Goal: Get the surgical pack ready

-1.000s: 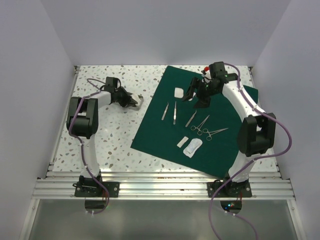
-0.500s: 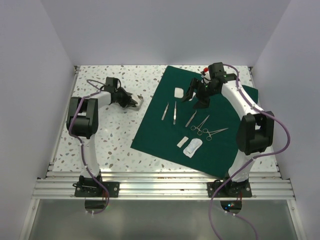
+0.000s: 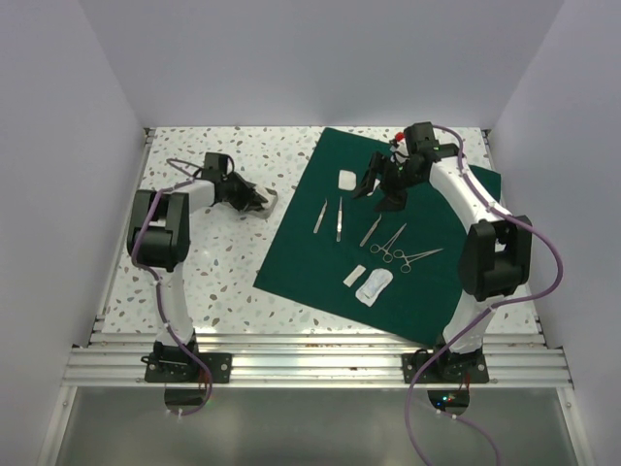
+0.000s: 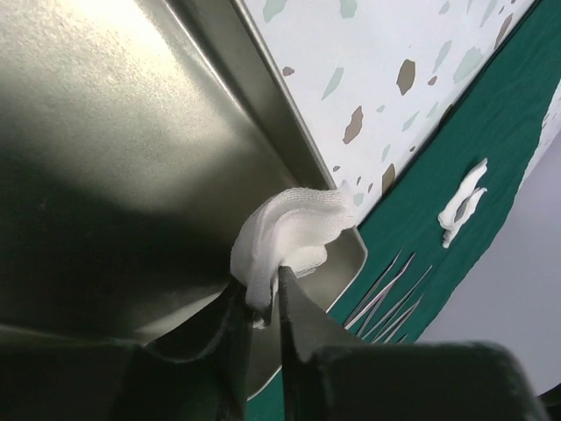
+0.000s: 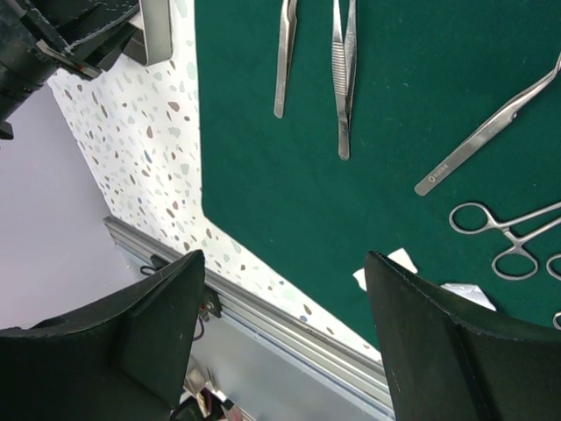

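Observation:
The surgical pack is a dark green drape (image 3: 320, 262) spread flat on the table, also seen in the right wrist view (image 5: 394, 105). My left gripper (image 3: 254, 199) hovers over a steel tray (image 4: 131, 132) left of the drape. Its fingers stand close together (image 4: 263, 285) with the tail of a white gauze pad (image 4: 294, 232) between them. The pad rests in the tray's corner against the rim. My right gripper (image 3: 374, 189) hangs above the drape's far part, jaws wide open (image 5: 285, 263) and empty.
On the drape lie two tweezers (image 3: 321, 216) (image 3: 340, 219), a flat metal handle (image 3: 371, 231), two ring-handled clamps (image 3: 403, 249), a white gauze piece (image 3: 347, 180) and white packets (image 3: 372, 282). The table's front rail (image 3: 310, 364) runs near the arm bases.
The left gripper has shifted slightly over the tray with the gauze still between its fingers. The right arm has hardly moved.

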You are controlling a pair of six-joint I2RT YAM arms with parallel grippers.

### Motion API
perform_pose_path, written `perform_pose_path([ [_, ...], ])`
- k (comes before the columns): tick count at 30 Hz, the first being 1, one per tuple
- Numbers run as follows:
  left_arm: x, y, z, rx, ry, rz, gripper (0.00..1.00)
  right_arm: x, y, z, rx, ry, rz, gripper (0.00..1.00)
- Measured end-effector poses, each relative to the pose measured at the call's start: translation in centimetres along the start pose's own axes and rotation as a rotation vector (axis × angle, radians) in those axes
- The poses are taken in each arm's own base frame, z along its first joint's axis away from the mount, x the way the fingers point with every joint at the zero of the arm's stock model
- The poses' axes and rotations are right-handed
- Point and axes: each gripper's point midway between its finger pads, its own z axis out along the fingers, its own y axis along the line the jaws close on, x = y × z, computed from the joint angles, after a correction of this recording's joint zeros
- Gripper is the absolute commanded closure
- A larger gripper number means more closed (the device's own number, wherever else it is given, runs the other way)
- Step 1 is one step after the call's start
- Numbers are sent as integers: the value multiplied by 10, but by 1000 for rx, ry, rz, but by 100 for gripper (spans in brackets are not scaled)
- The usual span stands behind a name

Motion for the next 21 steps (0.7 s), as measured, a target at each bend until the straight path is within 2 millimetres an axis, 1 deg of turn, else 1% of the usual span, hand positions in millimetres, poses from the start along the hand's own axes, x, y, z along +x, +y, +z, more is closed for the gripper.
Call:
perform_pose_path([
  [2,0,-1,-2,0,-4,2,71,1,-1,1,2,3,2,23],
  [7,-2,-1,-6,-10,-18,26,66,1,-2,2,1,3,3,23],
  [11,-3,-3,-15,-14,-31,58,59,1,-1,2,-1,1,5,23],
  [14,0,-4,-22,-14,-37,73,50,0,0,2,-5,0,3,23],
  [16,3,-3,-27,-14,-38,76,48,-1,0,2,-7,-2,2,23],
  [17,4,-2,-28,-15,-37,75,46,-1,1,2,-9,-2,1,23],
  [21,9,3,-30,-22,-31,72,43,-1,1,2,-12,-5,-1,23],
])
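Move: The left hand holds a gauze low in the tray's right-hand end. The tray's middle lies about 5 cm to its left, 2 cm ahead and 2 cm below. Nearest on the green cloth are tweezers some 18 cm right and 4 cm back, and a gauze still lying about 24 cm right and 6 cm ahead. From the right hand the tray is roughly 34 cm left, 6 cm ahead and 15 cm below. The left fingers, barely parted around the gauze at the tray's right end, open to about half their range and let go of it while the hand lifts some 2 cm. As it rises, the hand draws back about 2 cm and drifts 1 cm left, barely tilting, and ends low over the same end of the tray with one fingertip at the rim by the near corner. ##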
